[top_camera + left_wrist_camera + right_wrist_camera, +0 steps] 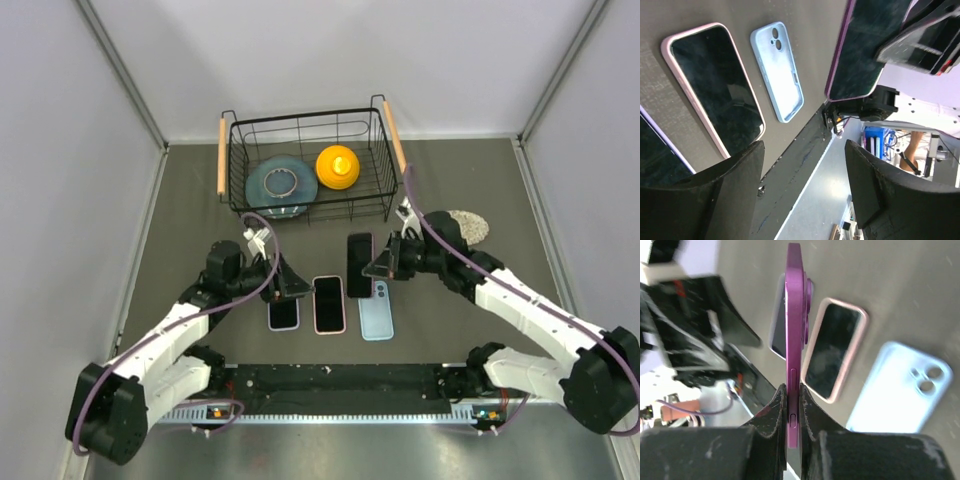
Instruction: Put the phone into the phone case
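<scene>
My right gripper (383, 264) is shut on a purple phone (360, 262) and holds it off the table. In the right wrist view the phone (794, 325) stands edge-on between the shut fingers (777, 407). The empty light blue phone case (377, 312) lies flat just below it, camera holes showing (778, 70) (900, 387). My left gripper (287, 282) hangs open over the table's left part, its fingers (737, 187) wide apart with nothing between them. The left wrist view also catches the purple phone (857, 50), up in the air.
A phone in a pink case (329, 303) lies left of the blue case. Another cased phone (283, 313) lies further left, under my left gripper. At the back stands a wire basket (305, 205) holding a plate and a yellow object. A speckled pad (468, 222) lies at the right.
</scene>
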{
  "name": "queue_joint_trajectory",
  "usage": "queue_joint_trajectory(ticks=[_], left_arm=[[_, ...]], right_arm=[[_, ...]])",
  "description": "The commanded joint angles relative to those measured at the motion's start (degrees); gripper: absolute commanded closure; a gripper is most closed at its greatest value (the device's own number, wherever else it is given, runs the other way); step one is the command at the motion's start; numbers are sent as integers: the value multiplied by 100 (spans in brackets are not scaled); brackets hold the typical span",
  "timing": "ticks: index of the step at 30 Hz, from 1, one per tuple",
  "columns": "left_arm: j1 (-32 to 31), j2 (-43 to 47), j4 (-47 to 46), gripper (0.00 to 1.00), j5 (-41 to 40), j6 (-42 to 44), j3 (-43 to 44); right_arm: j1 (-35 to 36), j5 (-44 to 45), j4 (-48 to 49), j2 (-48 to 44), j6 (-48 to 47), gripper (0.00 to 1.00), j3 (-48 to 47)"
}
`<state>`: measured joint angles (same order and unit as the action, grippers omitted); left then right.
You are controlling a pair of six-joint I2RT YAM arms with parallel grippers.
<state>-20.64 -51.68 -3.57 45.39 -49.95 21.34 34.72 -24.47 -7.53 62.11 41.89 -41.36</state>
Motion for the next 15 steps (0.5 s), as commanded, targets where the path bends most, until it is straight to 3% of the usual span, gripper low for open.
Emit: queue_joint_trajectory(ticks=[1, 15], left_arm=[[-185, -508, 331, 33, -451, 697, 546], [-1196, -2179, 164, 56, -1172, 522, 1557]], right_arm=[[-229, -471, -2417, 12, -919, 100, -161], [-229, -515, -2640, 1013, -1394, 100, -170]])
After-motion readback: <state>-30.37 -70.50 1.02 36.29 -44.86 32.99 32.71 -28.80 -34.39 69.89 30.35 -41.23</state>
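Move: The right hand already holds the purple-edged phone; the blue phone case it is taken to lies about 7 cm back towards the base, 3 cm to the right and some 15 cm below that hand. From the same hand the pink phone lies roughly 5 cm back and 9 cm left, with the lilac phone beyond it, 21 cm left and 4 cm back. From the open left hand the case is about 18 cm right, 3 cm back and 10 cm lower; the pink phone is 6 cm right and 2 cm back. The right hand keeps its shut grip on the phone's edge and swoops down, back and to the right, sinking about 10 cm quickly at first and then easing as it comes over the blue case, while the wrist tips the fingers some 30 degrees more steeply down. The left hand, empty, goes right and down over the pink phone towards the case, also edging a little forward; its fingers close partway but stay apart, and it touches nothing that can be seen. ##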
